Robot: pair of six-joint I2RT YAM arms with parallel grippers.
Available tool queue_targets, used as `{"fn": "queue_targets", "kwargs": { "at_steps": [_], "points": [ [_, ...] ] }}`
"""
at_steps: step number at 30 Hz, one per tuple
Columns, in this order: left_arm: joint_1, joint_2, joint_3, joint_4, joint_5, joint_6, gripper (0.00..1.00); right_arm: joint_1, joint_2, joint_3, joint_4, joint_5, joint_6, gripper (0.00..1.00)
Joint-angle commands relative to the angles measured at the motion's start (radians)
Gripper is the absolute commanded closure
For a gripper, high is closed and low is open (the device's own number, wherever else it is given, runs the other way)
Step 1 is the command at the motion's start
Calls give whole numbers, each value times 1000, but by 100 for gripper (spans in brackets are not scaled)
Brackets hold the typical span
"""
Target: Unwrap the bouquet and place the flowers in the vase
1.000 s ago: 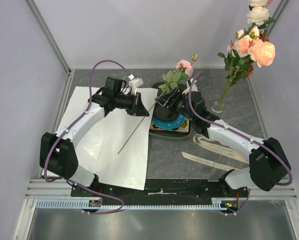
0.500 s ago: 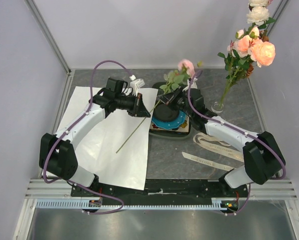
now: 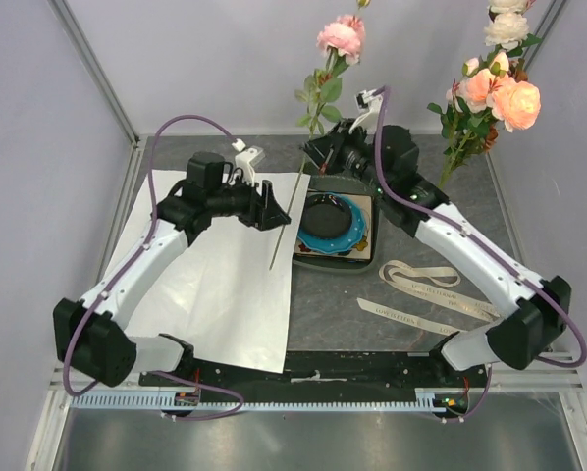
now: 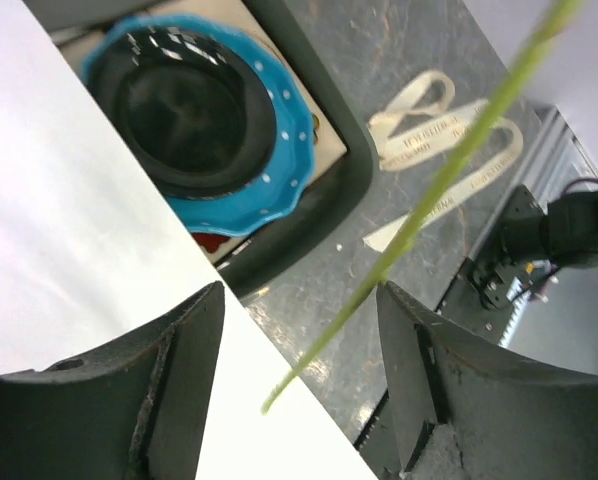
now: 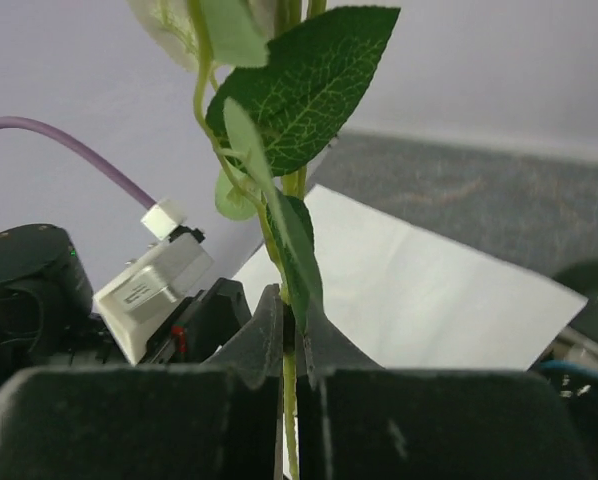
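My right gripper (image 3: 318, 157) is shut on the green stem (image 5: 291, 375) of a pink rose (image 3: 341, 37) just under its leaves (image 5: 299, 90), and holds it upright over the table's back. The stem's lower end (image 3: 280, 245) hangs over the flat white paper wrap (image 3: 215, 285). That end passes between the fingers of my open left gripper (image 3: 272, 206) without touching them (image 4: 419, 215). In the left wrist view my left gripper (image 4: 299, 390) is wide apart. Several peach, pink and cream flowers (image 3: 495, 93) stand in the clear vase (image 3: 428, 208) at the back right.
A dark green tray (image 3: 365, 257) with a blue-rimmed black plate (image 3: 331, 224) sits between the arms, beside the paper's right edge. Cream ribbon pieces (image 3: 421, 276) lie on the grey table in front of the tray. Walls close in on the left, back and right.
My left gripper has opened and let go of the stem. My right gripper has shut on the rose and lifted it up and back, so the stem now hangs nearly upright.
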Motion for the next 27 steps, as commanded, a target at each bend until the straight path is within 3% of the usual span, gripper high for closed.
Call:
{"fn": "queue_targets", "kwargs": {
  "at_steps": [1, 6, 14, 21, 22, 27],
  "points": [
    [9, -127, -38, 107, -153, -11, 30, 30, -144, 212, -157, 51, -341, 100],
    [12, -197, -78, 144, -227, -10, 27, 31, -299, 326, -246, 122, -513, 100],
    [11, -179, -76, 148, -178, -25, 28, 31, -668, 222, -314, 402, -680, 100],
    [11, -161, -81, 157, -149, -36, 28, 31, -795, 81, -395, 891, -739, 100],
    [11, -155, -82, 162, -146, -39, 28, 31, -810, 17, -363, 1032, -736, 100],
    [12, -142, -87, 170, -126, -47, 28, 31, -836, -179, -132, 1269, -754, 100]
  ]
}}
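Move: The vase, where the pink rose held in the right gripper is to go, stands some 31 cm to that gripper's right, 13 cm farther out and 30 cm below. The tray of plates lies about 8 cm to its right, 11 cm ahead and 35 cm down. The ribbon is roughly 31 cm right, 8 cm back and 37 cm down. From the left gripper the vase is about 38 cm right, 20 cm ahead and 17 cm below. Keep the rose stem pinched and swing the right gripper up, rightward and back in a fast arc, ending some 33 cm right and 17 cm back; climb about 26 cm, then sink 12, tipping the fingers up on the climb, easing them down after, and turning clockwise nearly 60 degrees. Let the already open left gripper rise a few centimetres off the stem. ##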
